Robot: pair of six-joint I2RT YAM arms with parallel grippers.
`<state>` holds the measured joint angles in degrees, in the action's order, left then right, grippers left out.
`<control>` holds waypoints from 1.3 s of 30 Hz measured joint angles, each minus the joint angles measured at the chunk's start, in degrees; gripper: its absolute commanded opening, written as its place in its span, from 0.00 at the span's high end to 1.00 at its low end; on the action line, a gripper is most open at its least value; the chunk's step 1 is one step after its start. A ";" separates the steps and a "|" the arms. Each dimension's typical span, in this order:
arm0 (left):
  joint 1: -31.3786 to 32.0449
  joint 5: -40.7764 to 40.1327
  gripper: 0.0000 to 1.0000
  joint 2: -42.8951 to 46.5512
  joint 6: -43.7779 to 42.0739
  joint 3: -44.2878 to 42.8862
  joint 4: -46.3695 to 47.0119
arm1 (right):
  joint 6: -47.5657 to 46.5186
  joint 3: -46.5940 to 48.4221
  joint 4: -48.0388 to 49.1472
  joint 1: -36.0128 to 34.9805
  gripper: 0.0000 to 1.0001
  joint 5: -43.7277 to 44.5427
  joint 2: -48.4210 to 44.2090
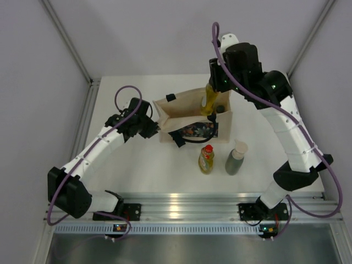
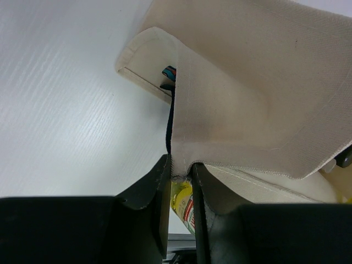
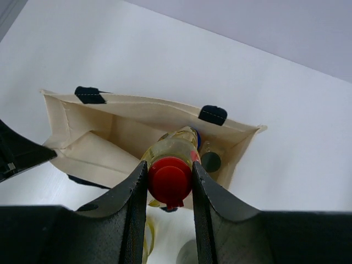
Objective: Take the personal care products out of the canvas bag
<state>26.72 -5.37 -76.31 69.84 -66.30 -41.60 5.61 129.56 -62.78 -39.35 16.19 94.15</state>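
Note:
The beige canvas bag (image 1: 187, 113) stands open mid-table, its floral panel facing the arms. My right gripper (image 1: 212, 88) is shut on the red cap of a yellow bottle (image 3: 170, 179) and holds it upright over the bag's right half (image 3: 126, 132). A dark cap (image 3: 210, 161) and a bit of a blue cap (image 3: 197, 138) show inside the bag below it. My left gripper (image 2: 180, 171) is shut on the bag's left rim (image 2: 231, 126). A second yellow bottle with red cap (image 1: 206, 159) and a grey-green bottle with beige cap (image 1: 236, 158) stand on the table in front of the bag.
The white table (image 1: 137, 170) is bordered by grey walls at the back and sides and a metal rail (image 1: 192, 206) at the near edge. The bag's black handle (image 1: 184, 138) hangs down its front.

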 measured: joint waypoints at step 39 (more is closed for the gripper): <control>-0.02 0.04 1.00 -0.22 -0.98 -0.42 -0.04 | -0.04 -51.43 20.09 23.98 1.00 6.23 -28.72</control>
<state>26.70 -5.32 -76.53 68.86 -66.72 -41.65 5.56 78.13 -42.70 -15.38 22.41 65.43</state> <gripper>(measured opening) 0.233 0.310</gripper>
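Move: The right hand already holds the red-capped yellow bottle clear above the canvas bag; the open table it is taken to lies roughly 20 cm right, 4 cm back, 38 cm below. The bag's middle is 5 cm ahead, 8 cm left; the grey-green bottle stands 16 cm back, 10 cm right, all about 30 cm lower. From the left hand, still pinching the bag's rim, that spot is about 44 cm right, level, 15 cm below. The right hand swings the still-held red-capped bottle about 20 cm right past the bag, rising 7, then sinking 17. ##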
